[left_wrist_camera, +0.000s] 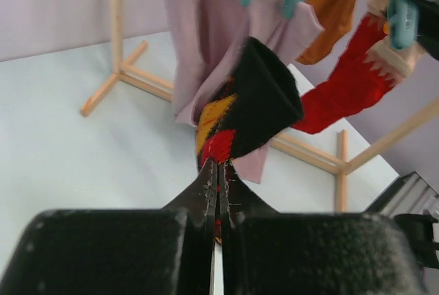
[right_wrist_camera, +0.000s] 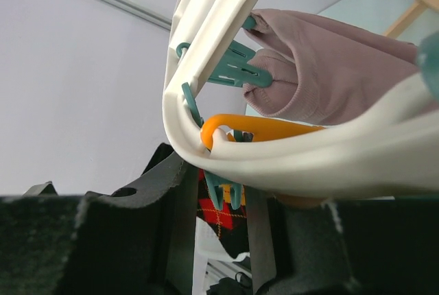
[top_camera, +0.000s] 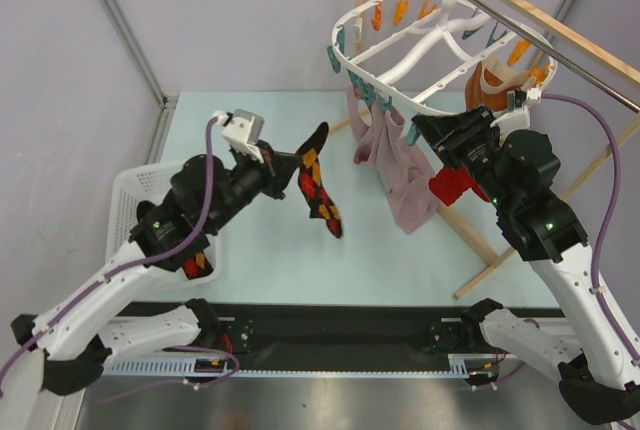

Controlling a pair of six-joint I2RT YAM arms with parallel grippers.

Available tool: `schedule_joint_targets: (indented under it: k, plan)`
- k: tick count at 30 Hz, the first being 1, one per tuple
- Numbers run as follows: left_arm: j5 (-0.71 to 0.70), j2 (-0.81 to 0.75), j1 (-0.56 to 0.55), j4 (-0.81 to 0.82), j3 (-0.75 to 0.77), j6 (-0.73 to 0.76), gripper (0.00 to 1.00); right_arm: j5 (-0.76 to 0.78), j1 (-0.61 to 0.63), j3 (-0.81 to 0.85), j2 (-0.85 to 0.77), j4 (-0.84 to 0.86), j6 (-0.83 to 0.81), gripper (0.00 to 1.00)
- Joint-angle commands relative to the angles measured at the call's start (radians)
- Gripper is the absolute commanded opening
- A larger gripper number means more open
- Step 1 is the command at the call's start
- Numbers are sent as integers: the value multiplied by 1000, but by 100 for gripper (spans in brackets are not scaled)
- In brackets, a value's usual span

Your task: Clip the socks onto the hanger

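Observation:
One black sock [top_camera: 318,188] with red and orange diamonds hangs in the air from my left gripper [top_camera: 285,172], which is shut on its edge. The left wrist view shows the fingertips pinched together on that sock [left_wrist_camera: 264,103]. A second patterned sock [top_camera: 197,263] lies in the basket under my left arm. The white round hanger [top_camera: 415,50] hangs at the back right. My right gripper [top_camera: 432,133] is up at its front rim. In the right wrist view the jaws stand on either side of a teal clip [right_wrist_camera: 226,195] below the rim [right_wrist_camera: 219,14].
A mauve-pink cloth [top_camera: 405,185], a red sock [top_camera: 455,185] and an orange-brown garment [top_camera: 488,90] hang from the ring's clips, close to the held sock. Wooden rack poles [top_camera: 480,240] cross the right side. A white basket [top_camera: 125,200] stands at the left.

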Motion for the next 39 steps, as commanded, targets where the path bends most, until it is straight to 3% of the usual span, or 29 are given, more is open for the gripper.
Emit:
schedule_joint_targets:
  k: [1, 5, 7, 9, 18, 39]
  plan:
    - [-312, 60, -148, 32, 91, -3, 0, 36, -6, 26, -4, -3, 3, 0]
    - [-560, 206, -376, -33, 227, -21, 0, 41, -6, 27, 3, 0, 1, 0]
    - [-712, 264, -438, -81, 284, -29, 0, 42, -5, 29, 7, -1, 0, 0]
    - [-759, 323, -486, -144, 340, -84, 0, 42, -5, 29, 10, 0, 1, 0]
    - [-775, 442, -504, -161, 437, -128, 0, 53, -5, 33, 13, -8, -8, 0]
    - [-732, 608, -516, -213, 593, -79, 0, 73, 7, 44, 17, -24, -3, 0]
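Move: The teal clip pinched in the right fingers hangs about 19 cm to the right of the left hand, which already holds the argyle sock, and about 5 cm ahead and 4 cm higher. The pink cloth on the hanger is roughly 11 cm ahead, 14 cm right and 6 cm below the left hand. The red sock hangs some 26 cm right of it, 4 cm ahead and 6 cm lower. For the right hand, that clip is about 1 cm left of and 2 cm below its pads, neither ahead nor back. The left arm carries the pinched argyle sock about 13 cm to the right, towards the teal clip, going fast and pulling back some 3 cm over the first 9 cm, then creeping on and regaining about 2 cm forward. On the way the wrist swings some 15 degrees counter-clockwise and rolls its left side up slightly, bringing the cuff that sticks out past the closed fingers round towards the clip, while the right hand keeps squeezing the clip on the hanger rim and sinks only about a centimetre. ##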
